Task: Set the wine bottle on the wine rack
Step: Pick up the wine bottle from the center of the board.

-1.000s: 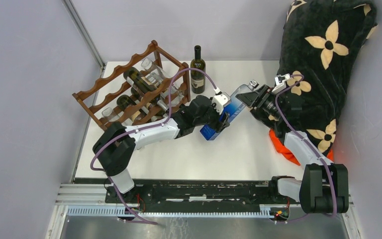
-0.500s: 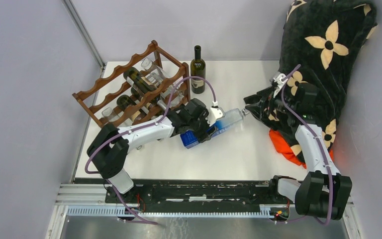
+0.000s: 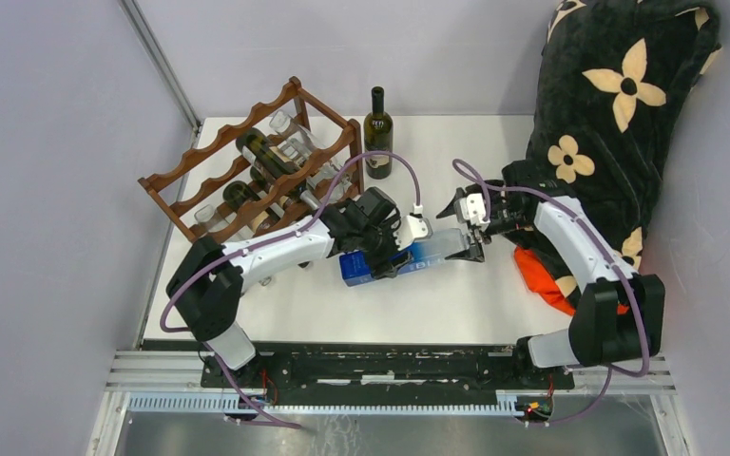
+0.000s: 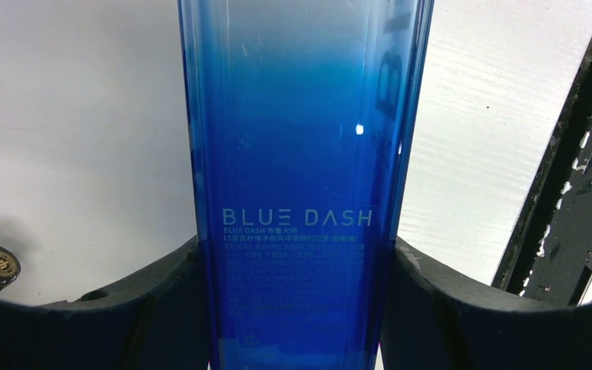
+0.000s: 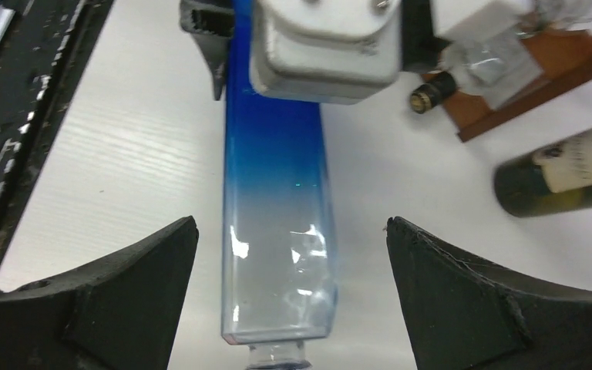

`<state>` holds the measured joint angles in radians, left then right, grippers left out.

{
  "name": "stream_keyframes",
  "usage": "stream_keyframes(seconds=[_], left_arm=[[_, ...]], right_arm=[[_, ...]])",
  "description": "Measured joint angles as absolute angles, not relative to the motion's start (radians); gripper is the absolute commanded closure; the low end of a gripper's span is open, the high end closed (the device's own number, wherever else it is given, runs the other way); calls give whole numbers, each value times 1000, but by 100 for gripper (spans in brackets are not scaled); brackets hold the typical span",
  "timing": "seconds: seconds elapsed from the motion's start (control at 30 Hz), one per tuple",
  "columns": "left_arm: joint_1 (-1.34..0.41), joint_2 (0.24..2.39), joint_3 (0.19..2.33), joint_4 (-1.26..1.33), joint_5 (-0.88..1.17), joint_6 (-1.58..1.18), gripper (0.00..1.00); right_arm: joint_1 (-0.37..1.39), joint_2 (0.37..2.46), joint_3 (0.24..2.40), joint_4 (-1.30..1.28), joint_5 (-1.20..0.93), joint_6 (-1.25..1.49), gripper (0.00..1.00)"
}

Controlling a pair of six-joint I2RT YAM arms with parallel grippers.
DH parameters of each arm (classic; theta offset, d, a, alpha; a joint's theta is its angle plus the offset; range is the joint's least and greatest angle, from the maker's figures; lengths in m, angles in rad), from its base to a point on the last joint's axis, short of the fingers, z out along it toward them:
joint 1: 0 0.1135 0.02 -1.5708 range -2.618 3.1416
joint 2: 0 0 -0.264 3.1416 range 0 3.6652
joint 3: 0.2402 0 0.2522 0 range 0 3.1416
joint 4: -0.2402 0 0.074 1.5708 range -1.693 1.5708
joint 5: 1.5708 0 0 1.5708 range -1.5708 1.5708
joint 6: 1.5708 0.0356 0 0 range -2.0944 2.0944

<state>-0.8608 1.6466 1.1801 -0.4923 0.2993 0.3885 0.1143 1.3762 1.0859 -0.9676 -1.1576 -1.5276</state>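
The wine bottle (image 3: 432, 249) is a square one, blue at its base and fading to clear glass at the neck. It lies nearly level over the table's middle. My left gripper (image 3: 387, 258) is shut on its blue lower half, and both pads press the sides of the bottle (image 4: 301, 154) in the left wrist view. My right gripper (image 3: 468, 233) stands open around the clear neck end of the bottle (image 5: 277, 231), with a gap on each side. The wine rack (image 3: 211, 163), dark reddish wood with wavy rails, stands at the back left holding several bottles.
A dark green bottle (image 3: 377, 133) stands upright just right of the rack. A black flowered blanket (image 3: 627, 95) hangs over the table's right side, above an orange cloth (image 3: 544, 280). The black rail (image 3: 390, 366) runs along the near edge.
The right gripper opened a little wider. The left gripper carried the bottle left and nearer and laid it flatter. The right gripper now straddles the neck.
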Motion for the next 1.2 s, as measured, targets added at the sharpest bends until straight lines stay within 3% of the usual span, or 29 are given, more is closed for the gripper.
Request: stream_keyframes(seconds=[0.17, 0.43, 0.8, 0.9, 1.1, 1.17, 1.2], left_arm=[[-875, 1647, 1184, -496, 298, 413, 98], [-897, 1647, 1196, -504, 298, 429, 98], [-899, 1647, 1211, -500, 300, 440, 98], [-899, 1647, 1211, -500, 300, 440, 98], [-901, 1647, 1211, -498, 294, 441, 96], [-902, 1647, 1211, -497, 293, 441, 86], [-902, 1647, 1211, -497, 291, 441, 73]], right_arm=[[151, 1438, 1095, -1080, -1093, -1610, 2], [216, 1417, 1055, -952, -986, -1485, 2], [242, 1417, 1008, -898, -915, -1466, 16], [242, 1417, 999, -898, -914, -1475, 31], [239, 1415, 994, -912, -927, -1474, 90], [239, 1415, 994, -914, -928, -1477, 98], [239, 1414, 994, -915, -929, -1478, 100]])
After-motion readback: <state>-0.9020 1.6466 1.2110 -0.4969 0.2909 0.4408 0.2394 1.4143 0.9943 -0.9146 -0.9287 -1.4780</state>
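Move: The blue bottle lies sideways in the left gripper, neck to the right; its clear shoulder end, still free, is about 7 cm below the right hand, 1 cm back and 2 cm to the left. The dark wine bottle stands some 22 cm ahead and 16 cm left of the right hand; the wooden rack's middle is about 42 cm left and 15 cm ahead. From the left hand, that shoulder end lies roughly 11 cm right and 2 cm ahead. Lower the open right gripper about 6.5 cm and draw it back some 2 cm onto the blue bottle's shoulder end, tipping its left-pointing fingers another 15 degrees or so downward. Once it is low, close the fingers until they clasp the clear glass from both sides. Keep the left grip on the blue body, easing it a centimetre or two right and slightly up. ##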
